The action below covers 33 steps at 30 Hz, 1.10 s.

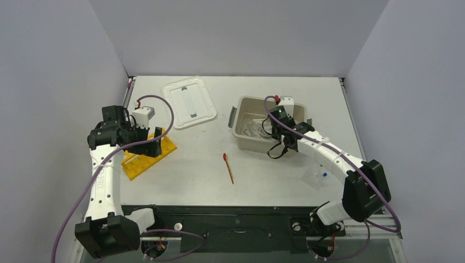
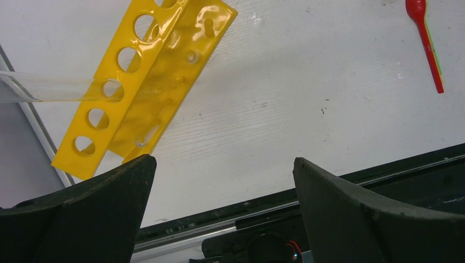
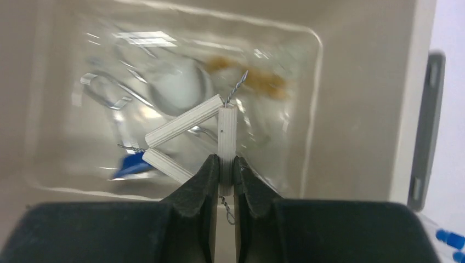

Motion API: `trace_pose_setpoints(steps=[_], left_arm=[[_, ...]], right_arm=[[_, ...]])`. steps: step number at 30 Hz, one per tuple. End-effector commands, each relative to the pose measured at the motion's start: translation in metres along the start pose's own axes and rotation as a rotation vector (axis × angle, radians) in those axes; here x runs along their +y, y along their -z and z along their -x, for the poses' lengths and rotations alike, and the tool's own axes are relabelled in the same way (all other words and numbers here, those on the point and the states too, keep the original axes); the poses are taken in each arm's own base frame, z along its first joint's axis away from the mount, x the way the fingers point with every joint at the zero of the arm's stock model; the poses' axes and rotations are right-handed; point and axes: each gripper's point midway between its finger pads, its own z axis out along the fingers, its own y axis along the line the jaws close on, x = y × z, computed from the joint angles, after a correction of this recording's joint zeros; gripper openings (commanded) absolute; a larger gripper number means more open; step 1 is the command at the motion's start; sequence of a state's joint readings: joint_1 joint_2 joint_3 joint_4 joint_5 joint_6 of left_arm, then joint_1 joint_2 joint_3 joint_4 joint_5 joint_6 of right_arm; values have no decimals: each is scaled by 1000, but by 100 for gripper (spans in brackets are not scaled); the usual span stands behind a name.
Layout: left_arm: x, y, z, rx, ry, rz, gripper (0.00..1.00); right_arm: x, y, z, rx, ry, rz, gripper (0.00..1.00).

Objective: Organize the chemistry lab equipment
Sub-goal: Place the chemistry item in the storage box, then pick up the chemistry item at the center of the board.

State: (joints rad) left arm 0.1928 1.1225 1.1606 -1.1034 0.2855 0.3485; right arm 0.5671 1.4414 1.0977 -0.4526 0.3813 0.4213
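My right gripper (image 3: 226, 161) is shut on one leg of a white ribbed wire triangle (image 3: 189, 123) and holds it over the beige tub (image 3: 356, 109). Blurred clear glassware, a blue piece (image 3: 131, 164) and a metal loop (image 3: 104, 90) lie in the tub. From above, the right gripper (image 1: 281, 143) hangs at the near side of the tub (image 1: 241, 107). My left gripper (image 2: 222, 160) is open with nothing between its fingers, just beside the yellow holed rack (image 2: 148, 82). A clear test tube (image 2: 49, 90) pokes through one rack hole. In the top view, the left gripper (image 1: 155, 143) is over the rack (image 1: 143, 159).
A red spatula (image 1: 228, 167) lies on the table between the arms, also seen in the left wrist view (image 2: 427, 44). A white lid with a grey handle (image 1: 189, 101) rests at the back. A clear bag with blue caps (image 1: 318, 176) sits under the right forearm.
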Motion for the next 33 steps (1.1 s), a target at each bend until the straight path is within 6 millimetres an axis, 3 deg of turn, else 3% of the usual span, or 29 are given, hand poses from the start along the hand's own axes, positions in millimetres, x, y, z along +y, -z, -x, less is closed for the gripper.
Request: trace_pose_setpoints(steps=[1,5,7,8,9,10,12,15,19,22,23,24,27,30,33], left_arm=[[-2,0,12,-53,-7,-19,97],[-2,0,11,-51,-5,-21,97],[-2,1,11,-52,-8,-17,97],[-2,1,10,-50,-8,-15,97],[-2,1,10,-51,-10,-15,97],[-2,1,9,-48,-11,-15,97],[-2,3,10,-49,-13,-14,97],[-3,3,10,-48,-13,-20,97],[-4,4,11,-52,-7,-27,97],[-5,3,10,-52,-5,-30,96],[-5,3,10,-51,-3,-31,97],[-5,3,10,-50,-4,-31,97],[-5,3,10,-50,-3,-28,97],[-5,5,10,-50,-6,-27,97],[-5,8,10,-53,-11,-19,96]], right_arm=[[-43,-2,-5,-36,-113,-129,0],[-57,-13,-17,-10,-134,-186,0],[-54,-12,-13,-17,-143,-174,14],[-51,-7,-7,-33,-149,-159,29],[-48,-4,0,-50,-154,-148,35],[-44,3,7,-72,-152,-131,44],[-36,17,23,-114,-141,-103,49],[-18,46,49,-177,-115,-53,52],[28,81,58,-217,-54,91,54],[87,109,37,-218,30,268,54],[103,109,27,-213,51,309,54],[126,119,10,-192,95,387,54],[171,111,-46,-117,235,468,54],[189,94,-87,-59,309,505,55],[204,75,-109,-33,335,523,55]])
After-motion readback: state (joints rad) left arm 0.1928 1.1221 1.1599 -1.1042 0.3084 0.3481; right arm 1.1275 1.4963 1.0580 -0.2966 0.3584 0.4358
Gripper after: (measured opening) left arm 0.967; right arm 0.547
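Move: The storage box, where the held wire triangle is to go, has its middle about 4 cm ahead of the right hand, 4 cm to its left and 8 cm below. The red spoon lies on the table some 9 cm back and 20 cm left of that hand, and the blue-capped tubes about 10 cm back and 13 cm right, both roughly 12 cm down. From the left hand the box is about 15 cm ahead, 45 cm right and 11 cm lower. Shift the right hand some 5 cm right and lower it about 4 cm into the box, then open the fingers to about half and let go of the triangle. Lift clear and swing about 24 cm left, coming back over the near-left part of the box, turning some 45 degrees counter-clockwise; finish by sinking with open fingers towards the red spoon. ##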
